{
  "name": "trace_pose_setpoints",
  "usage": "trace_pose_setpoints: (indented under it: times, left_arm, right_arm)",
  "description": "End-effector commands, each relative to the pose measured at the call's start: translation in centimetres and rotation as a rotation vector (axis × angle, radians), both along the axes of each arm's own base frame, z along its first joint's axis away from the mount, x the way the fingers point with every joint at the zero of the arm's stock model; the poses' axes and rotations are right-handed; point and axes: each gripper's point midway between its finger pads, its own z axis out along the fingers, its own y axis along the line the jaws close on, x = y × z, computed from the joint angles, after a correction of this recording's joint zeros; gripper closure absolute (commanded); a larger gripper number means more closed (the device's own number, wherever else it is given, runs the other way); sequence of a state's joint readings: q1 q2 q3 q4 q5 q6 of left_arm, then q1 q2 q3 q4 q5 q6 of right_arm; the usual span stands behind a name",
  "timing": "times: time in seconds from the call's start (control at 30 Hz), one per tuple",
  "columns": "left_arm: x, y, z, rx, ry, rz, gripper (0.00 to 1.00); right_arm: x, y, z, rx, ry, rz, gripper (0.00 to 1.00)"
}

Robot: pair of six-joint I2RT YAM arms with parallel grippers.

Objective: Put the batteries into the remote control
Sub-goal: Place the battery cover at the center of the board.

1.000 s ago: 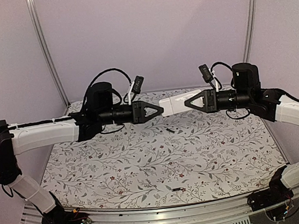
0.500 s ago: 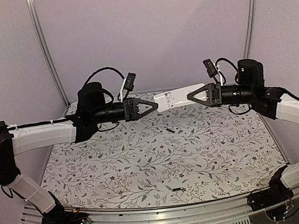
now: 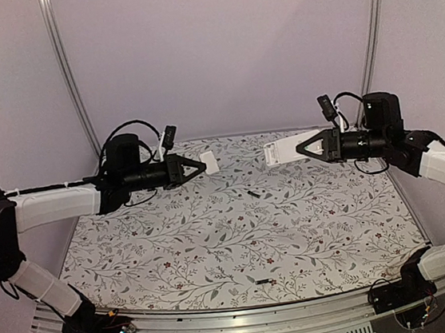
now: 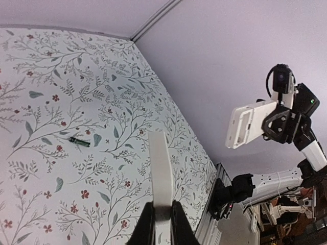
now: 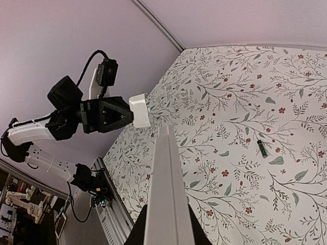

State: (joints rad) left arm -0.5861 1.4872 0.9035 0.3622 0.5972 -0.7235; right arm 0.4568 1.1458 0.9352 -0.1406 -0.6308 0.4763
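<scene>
My right gripper (image 3: pixel 301 148) is shut on the white remote control (image 3: pixel 282 151) and holds it in the air at the back right. Seen from the right wrist, the remote control (image 5: pixel 166 189) runs edge-on out of the gripper (image 5: pixel 166 206). My left gripper (image 3: pixel 201 166) is shut on a small white cover plate (image 3: pixel 209 161), apart from the remote. In the left wrist view the plate (image 4: pixel 159 168) sticks up from the gripper (image 4: pixel 162 208), with the remote (image 4: pixel 247 124) far off. One battery (image 3: pixel 253 193) lies mid-table. Another battery (image 3: pixel 261 279) lies near the front edge.
The floral tablecloth (image 3: pixel 215 240) covers the table. A metal rail (image 3: pixel 240 319) runs along its front edge. Upright frame posts (image 3: pixel 68 79) stand at the back corners against lilac walls.
Both grippers met at the remote a second ago. They have drawn apart: the left one moved left with the cover plate, the right one moved right with the remote.
</scene>
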Motion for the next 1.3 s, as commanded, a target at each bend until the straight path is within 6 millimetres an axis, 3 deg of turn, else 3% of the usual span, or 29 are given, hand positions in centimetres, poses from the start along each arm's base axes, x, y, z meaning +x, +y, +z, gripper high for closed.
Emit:
trace_pose_setpoints:
  times: [0.0,0.17,0.33,0.63,0.73,0.83,1.0,1.07,1.17,1.27]
  left_arm:
    - [1.0,2.6,-9.0,0.178,0.257,0.111,1.00]
    - [0.8,4.0,-14.9,0.270,0.414,0.130,1.00]
    - [0.2,3.6,-18.0,0.275,0.486,0.096,1.00]
    - [-0.3,4.8,-22.9,0.358,0.594,0.124,1.00]
    - [-0.5,5.3,-24.0,0.386,0.620,0.135,0.94]
    - [-0.5,6.1,-24.7,0.412,0.637,0.159,0.78]
    - [0.6,7.0,-22.8,0.458,0.539,0.196,0.39]
    - [1.3,6.8,-19.9,0.440,0.441,0.197,0.29]
    - [1.7,5.9,-14.3,0.410,0.247,0.182,0.24]
    - [0.5,3.2,-7.8,0.371,0.011,0.093,0.19]
  right_arm:
    - [-1.5,-0.3,-0.3,-0.030,-0.024,0.055,1.00]
    - [-2.8,0.2,-1.6,-0.042,0.013,0.135,1.00]
    - [-3.6,0.3,-2.7,-0.046,0.043,0.179,1.00]
    - [-4.6,0.5,-4.0,-0.065,0.093,0.241,1.00]
    - [-4.8,0.5,-4.4,-0.075,0.103,0.250,1.00]
    - [-4.9,0.4,-4.6,-0.086,0.109,0.245,1.00]
    - [-5.2,0.3,-5.3,-0.097,0.149,0.247,1.00]
    - [-5.4,0.2,-5.5,-0.102,0.162,0.252,1.00]
    - [-5.9,0.5,-5.8,-0.107,0.176,0.274,1.00]
    - [-6.3,1.1,-6.0,-0.118,0.185,0.302,1.00]
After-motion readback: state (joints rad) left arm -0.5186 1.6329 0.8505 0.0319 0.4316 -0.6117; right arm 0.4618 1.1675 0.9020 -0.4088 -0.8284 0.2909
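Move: The left hand holds the battery cover high over the board; the bare patch it is bound for is almost straight below, about 24 cm down, 1 cm ahead and 2 cm left. The nearer battery lies roughly 10 cm ahead and 16 cm right of this hand, and the remote in the right hand some 26 cm right, 2 cm back and 4 cm higher. From the right hand that patch is about 29 cm left, 3 cm ahead and 28 cm below. Down fast, some 22 cm, the left hand takes the pinched battery cover almost straight to the board, fingertips tipping down about 35 degrees. There the fingers open wide, let the cover go, and the empty hand lifts away, levelling again. Meanwhile the right hand keeps its grip on the remote, easing back and down and turning slightly counter-clockwise. ##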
